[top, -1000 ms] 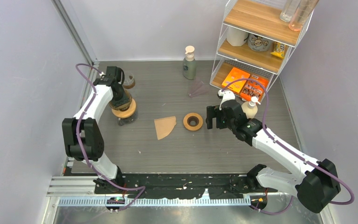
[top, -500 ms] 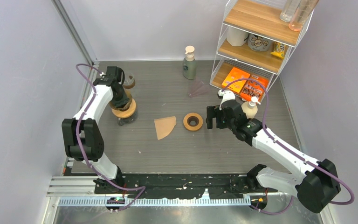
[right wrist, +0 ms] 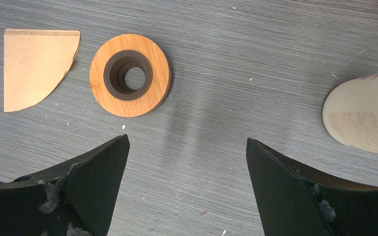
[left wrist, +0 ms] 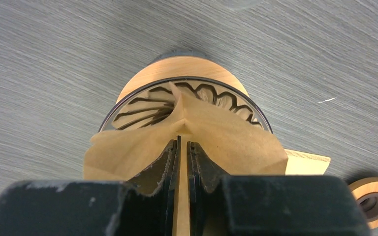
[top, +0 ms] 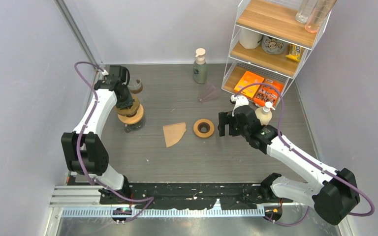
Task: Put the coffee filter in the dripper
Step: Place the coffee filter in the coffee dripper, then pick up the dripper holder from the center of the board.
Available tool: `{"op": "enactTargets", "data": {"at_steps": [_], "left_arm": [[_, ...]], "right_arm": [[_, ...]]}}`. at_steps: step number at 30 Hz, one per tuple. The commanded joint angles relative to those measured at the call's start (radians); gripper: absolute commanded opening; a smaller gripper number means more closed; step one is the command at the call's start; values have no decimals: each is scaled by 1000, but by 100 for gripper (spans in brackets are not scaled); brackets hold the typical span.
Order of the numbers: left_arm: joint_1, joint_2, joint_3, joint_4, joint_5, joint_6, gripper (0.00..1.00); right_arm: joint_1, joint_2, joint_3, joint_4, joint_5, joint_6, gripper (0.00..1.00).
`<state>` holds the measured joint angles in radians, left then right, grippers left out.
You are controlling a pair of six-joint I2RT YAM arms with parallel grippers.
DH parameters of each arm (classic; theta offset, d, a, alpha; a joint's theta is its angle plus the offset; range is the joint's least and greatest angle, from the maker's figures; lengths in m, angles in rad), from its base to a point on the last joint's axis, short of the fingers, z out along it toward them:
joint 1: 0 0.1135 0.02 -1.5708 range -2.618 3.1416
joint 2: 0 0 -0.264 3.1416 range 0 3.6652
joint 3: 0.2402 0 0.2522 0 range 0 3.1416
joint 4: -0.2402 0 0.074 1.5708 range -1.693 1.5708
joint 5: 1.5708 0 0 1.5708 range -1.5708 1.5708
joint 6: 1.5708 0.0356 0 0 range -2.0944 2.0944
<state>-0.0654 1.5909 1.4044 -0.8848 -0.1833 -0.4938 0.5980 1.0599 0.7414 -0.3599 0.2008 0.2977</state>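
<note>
The glass dripper [left wrist: 142, 101] with dark ribs and a wooden collar [left wrist: 187, 66] stands at the left of the table, also seen as the dripper [top: 132, 117] from above. My left gripper [left wrist: 183, 142] is shut on a brown coffee filter [left wrist: 226, 137], pinching a fold of it. The filter hangs spread over the dripper's mouth and covers its near half. A second coffee filter [top: 173, 133] lies flat mid-table. My right gripper [right wrist: 187, 142] hovers open over bare table, right of a wooden ring [right wrist: 130, 75].
A white bottle [right wrist: 364, 113] stands close to my right gripper's right finger. A pump bottle [top: 200, 66] and a wire shelf [top: 270, 44] stand at the back right. A small cup [top: 136, 86] sits behind the dripper.
My left gripper closed tighter on the filter and rose slightly above the dripper. The right arm has not moved.
</note>
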Motion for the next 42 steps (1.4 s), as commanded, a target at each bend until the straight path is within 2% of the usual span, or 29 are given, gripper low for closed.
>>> {"op": "enactTargets", "data": {"at_steps": [1, 5, 11, 14, 15, 17, 18, 19, 26, 29, 35, 39, 42], "left_arm": [[-5, -74, 43, -17, -33, 8, 16], [-8, -136, 26, -6, -35, 2, 18], [-34, -312, -33, 56, -25, -2, 27], [-40, -438, -111, 146, 52, 0, 45], [-43, -487, -149, 190, 86, 2, 56], [-43, -585, -227, 286, 167, 17, 86], [-43, -628, -270, 339, 235, 24, 96], [-45, -676, -310, 389, 295, 35, 99], [-51, -907, -572, 669, 701, 83, 100], [-53, -970, -666, 768, 823, 64, 100], [-62, -974, -765, 847, 861, 19, 100], [-70, -945, -828, 936, 863, -18, 99], [-73, -914, -836, 935, 855, -14, 99]], "right_arm": [[-3, -24, 15, 13, 24, -4, 96], [-3, -30, 14, 13, 29, -5, 96], [-3, -44, 11, 13, 47, -7, 96], [-2, -54, 9, 17, 52, -6, 95], [-3, -60, 6, 18, 55, -6, 95], [-4, -69, 2, 23, 60, -6, 95], [-3, -72, 0, 27, 61, -7, 95], [-3, -79, -3, 30, 61, -6, 95], [-3, -97, -15, 58, 68, -8, 95], [-3, -89, -12, 67, 71, -6, 95], [-3, -22, 0, 90, 62, 34, 95], [-4, 70, 39, 81, 47, 94, 95], [-3, 152, 65, 85, 15, 128, 96]]}}
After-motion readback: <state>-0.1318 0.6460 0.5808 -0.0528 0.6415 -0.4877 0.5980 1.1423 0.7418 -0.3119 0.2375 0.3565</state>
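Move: The coffee filter sits in the dripper right at the left fingertips, its middle about 1 cm ahead and 3 cm below. Beyond it stands the drinking glass, roughly 14 cm straight ahead and 10 cm lower. On the table some 14 cm down, the spare filter lies about 18 cm right and 4 cm back, the wooden ring 31 cm right and 3 cm back. From the right hand the coffee filter is about 42 cm left, 9 cm ahead and slightly lower. Out of the coffee filter's mouth and away from the dripper, the left hand rises about 14 cm, then swings back and to the right some 13 cm each way, sinking a little at the end. Its nearly shut fingers spread wide as the wrist tips up about 50 degrees and turns clockwise. The open right hand lifts about 2 cm, then sinks past its starting height. ##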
